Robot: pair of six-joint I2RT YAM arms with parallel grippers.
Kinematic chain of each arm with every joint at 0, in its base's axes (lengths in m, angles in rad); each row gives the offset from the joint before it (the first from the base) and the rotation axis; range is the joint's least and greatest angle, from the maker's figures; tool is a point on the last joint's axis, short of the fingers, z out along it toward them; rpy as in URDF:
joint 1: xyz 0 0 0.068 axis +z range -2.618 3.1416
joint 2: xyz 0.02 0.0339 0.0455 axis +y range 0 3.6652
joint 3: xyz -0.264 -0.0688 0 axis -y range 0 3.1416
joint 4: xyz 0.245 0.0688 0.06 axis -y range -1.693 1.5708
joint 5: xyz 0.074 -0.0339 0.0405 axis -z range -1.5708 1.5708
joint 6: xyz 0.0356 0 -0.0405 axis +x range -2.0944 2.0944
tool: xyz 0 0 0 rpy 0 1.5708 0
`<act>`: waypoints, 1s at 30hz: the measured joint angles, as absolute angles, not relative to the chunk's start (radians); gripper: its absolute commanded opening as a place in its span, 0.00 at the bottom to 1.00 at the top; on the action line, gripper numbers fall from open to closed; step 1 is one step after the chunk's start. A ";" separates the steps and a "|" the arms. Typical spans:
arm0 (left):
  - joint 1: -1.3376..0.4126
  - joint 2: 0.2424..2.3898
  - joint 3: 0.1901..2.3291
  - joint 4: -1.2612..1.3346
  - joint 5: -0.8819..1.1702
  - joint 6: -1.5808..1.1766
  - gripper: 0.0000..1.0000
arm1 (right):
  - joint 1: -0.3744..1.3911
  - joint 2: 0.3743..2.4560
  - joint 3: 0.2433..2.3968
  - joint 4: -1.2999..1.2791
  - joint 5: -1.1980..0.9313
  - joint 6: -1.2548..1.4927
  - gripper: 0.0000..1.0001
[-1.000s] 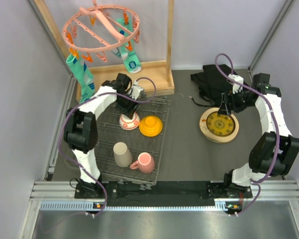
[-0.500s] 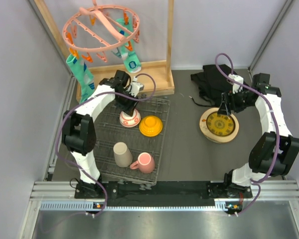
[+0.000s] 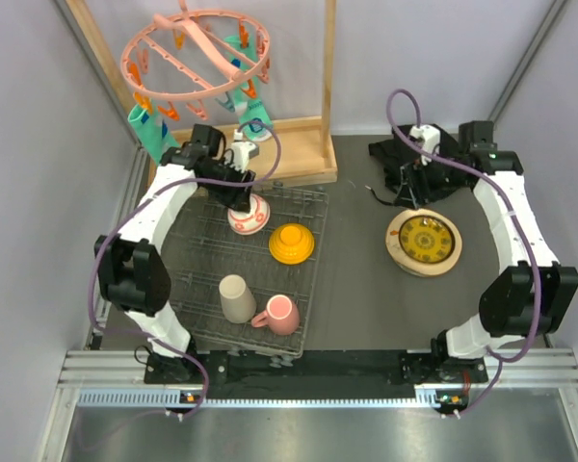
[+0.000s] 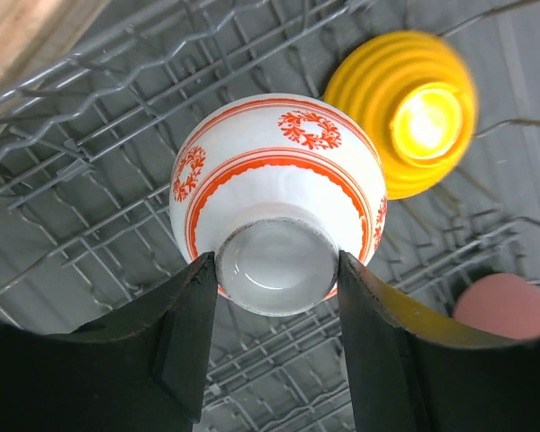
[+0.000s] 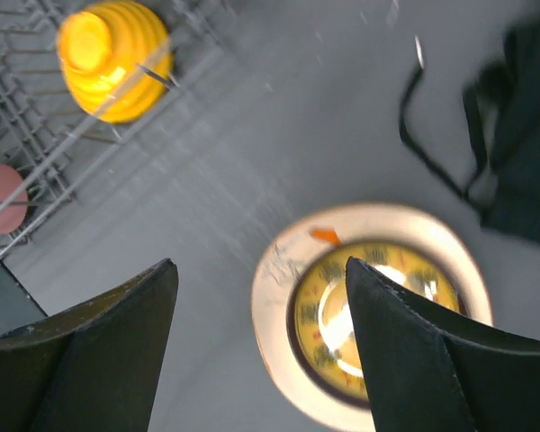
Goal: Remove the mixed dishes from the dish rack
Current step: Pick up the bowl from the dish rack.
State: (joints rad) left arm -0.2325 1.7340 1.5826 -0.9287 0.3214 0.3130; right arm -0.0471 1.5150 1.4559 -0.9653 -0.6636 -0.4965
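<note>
My left gripper [image 3: 241, 197] [image 4: 275, 270] is shut on the foot ring of the upside-down red-white bowl [image 3: 249, 218] [image 4: 279, 171], over the far end of the dish rack [image 3: 204, 252] [image 4: 81, 189]. Also in the rack are the orange bowl [image 3: 292, 243] [image 4: 414, 108] [image 5: 112, 58], the beige cup [image 3: 237, 297] and the pink mug [image 3: 279, 314] [image 4: 508, 301]. On the table to the right, the yellow patterned plate [image 3: 425, 240] [image 5: 337, 315] lies on the cream plate [image 3: 397, 246] [image 5: 274, 288]. My right gripper [image 3: 419, 185] [image 5: 261, 265] hangs open and empty above them.
A black cloth bag [image 3: 405, 154] [image 5: 522, 135] lies behind the plates at the back right. A wooden frame [image 3: 308, 144] with a pink peg hanger [image 3: 197, 53] and hanging socks stands just behind the rack. Grey walls close in both sides.
The left arm swung toward the back left, carrying the red-white bowl a little farther back. The right gripper pulled up and back-left from the yellow plate, opening slightly.
</note>
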 measured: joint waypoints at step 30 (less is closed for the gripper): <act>-0.109 1.575 1.203 0.412 1.333 -0.979 0.00 | 0.275 1.610 1.612 -0.601 -0.945 -0.167 0.77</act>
State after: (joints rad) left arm -0.1089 1.5745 1.2026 0.4122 1.3334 -0.9791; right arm 0.2749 1.6096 1.6123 -0.6014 -0.9447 -0.1665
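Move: The left hand already holds the white bowl upside down by its foot, clear of the rack; the open right gripper it is taken to is about 41 cm to its right, 2 cm back and some 5 cm higher. The yellow bowl stands 12 cm right, 3 cm back and 11 cm below the left hand, the pink mug 9 cm right and 23 cm back. From the right hand, the white bowl is 39 cm left, 3 cm ahead and 8 cm lower; the plate stack is 7 cm right, 3 cm back and 15 cm below. Keeping its pinch on the white bowl's foot, the left hand lifts about 16 cm and carries it some 8 cm right and 4 cm back, rolling roughly 65 degrees so its fingers swing from pointing down to pointing right. The right hand travels about 17 cm left towards the bowl and away from above the plates, climbing 9 cm with a modest turn that aims its fingers more to the left, and they stay open. ##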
